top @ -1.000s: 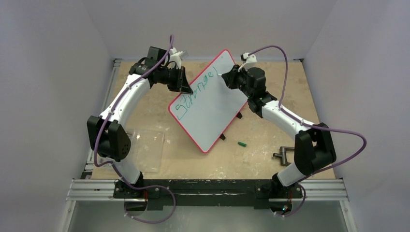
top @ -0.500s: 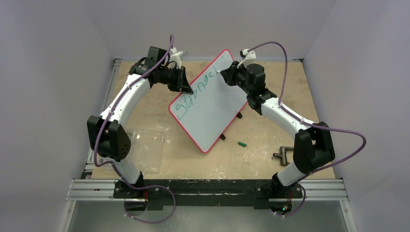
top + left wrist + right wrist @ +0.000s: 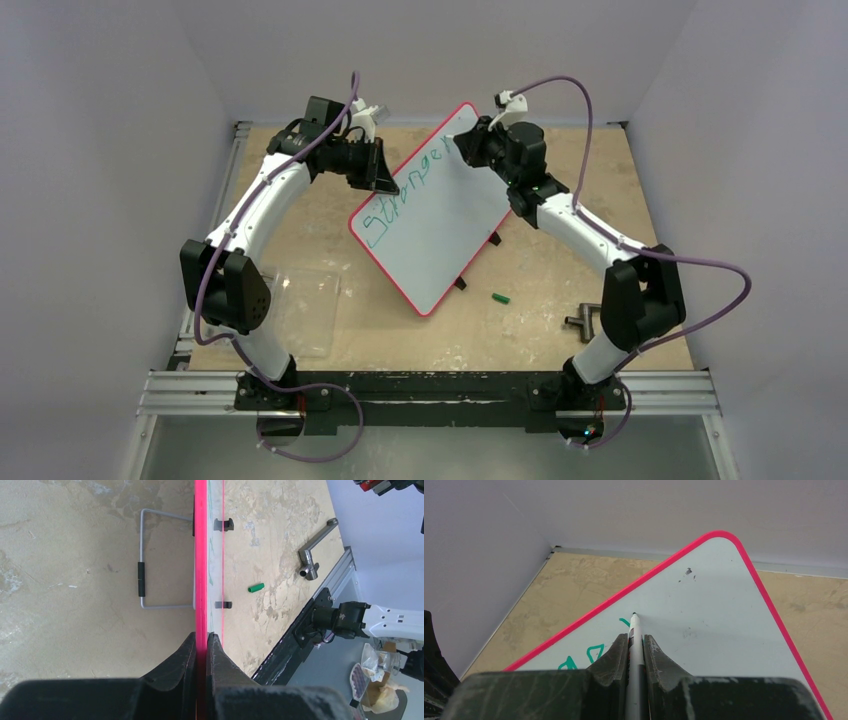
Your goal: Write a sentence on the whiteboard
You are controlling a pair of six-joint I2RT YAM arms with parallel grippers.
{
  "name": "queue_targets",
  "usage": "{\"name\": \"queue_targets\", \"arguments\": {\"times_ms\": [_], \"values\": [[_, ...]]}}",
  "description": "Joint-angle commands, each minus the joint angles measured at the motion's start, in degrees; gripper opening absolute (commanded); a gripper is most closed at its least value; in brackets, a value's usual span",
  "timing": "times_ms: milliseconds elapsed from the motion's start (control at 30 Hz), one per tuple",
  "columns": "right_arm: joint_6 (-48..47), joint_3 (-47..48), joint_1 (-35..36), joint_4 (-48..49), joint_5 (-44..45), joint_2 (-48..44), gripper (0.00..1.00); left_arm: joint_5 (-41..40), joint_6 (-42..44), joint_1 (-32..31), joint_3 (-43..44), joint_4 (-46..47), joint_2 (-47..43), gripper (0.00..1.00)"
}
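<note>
The whiteboard (image 3: 440,225), white with a red rim, stands tilted in the middle of the table. Green letters reading "Stronger" (image 3: 405,190) run along its upper left side; this is all of the sentence that shows. My left gripper (image 3: 386,181) is shut on the board's left rim. In the left wrist view the rim (image 3: 200,555) runs edge-on out of the gripper (image 3: 201,637). My right gripper (image 3: 463,147) is shut on a marker (image 3: 635,630). The marker's tip touches the whiteboard (image 3: 704,615) just past the last green strokes (image 3: 595,652), near the top corner.
A clear plastic sheet (image 3: 305,305) lies at the near left. A green marker cap (image 3: 501,298) and a metal handle (image 3: 588,318) lie at the near right. A wire stand (image 3: 142,560) props the board from behind. Grey walls close in the table on three sides.
My right gripper has carried the marker up the board toward its top corner, and the last green letter has gained a stroke. The left arm and the board have stayed still.
</note>
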Motion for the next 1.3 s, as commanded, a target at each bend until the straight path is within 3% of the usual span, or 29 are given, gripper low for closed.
{"name": "queue_targets", "arguments": {"times_ms": [0,567,1267], "values": [[0.32,3.52,-0.22,-0.76,1.13,0.87,0.00,0.10,3.77,-0.92,-0.33,0.32,-1.78,0.00],[-0.43,0.48,-0.83,-3.82,3.10,-9.79,0.00,-0.26,3.82,-0.92,-0.36,0.18,-2.15,0.00],[2.04,-14.91,-0.83,-6.44,-2.24,-26.48,0.00,1.07,0.57,-2.23,-1.06,0.64,-5.35,0.00]]}}
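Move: The right hand holds the marker with its tip at the unfinished top of the "r", about 3 cm ahead and 3 cm left of the hand point, roughly level. The "e" sits some 6 cm left, 1 cm ahead and 3 cm lower; the whiteboard's top corner is about 9 cm ahead, 1 cm right and 7 cm higher. From the left hand, pinching the board's edge, that "r" top lies about 14 cm ahead, 11 cm right and 4 cm higher. The right hand, marker still gripped and tip on the whiteboard, finishes the top of the "r" with a short stroke forward and up, curling over to the right, about 1 cm each way. It then pulls the marker off the board, going back about 9 cm and right some 4 cm in an arc that rises about 7 cm before sinking 3 to 4 cm again, while the left fingers keep their pinch on the board's edge. ##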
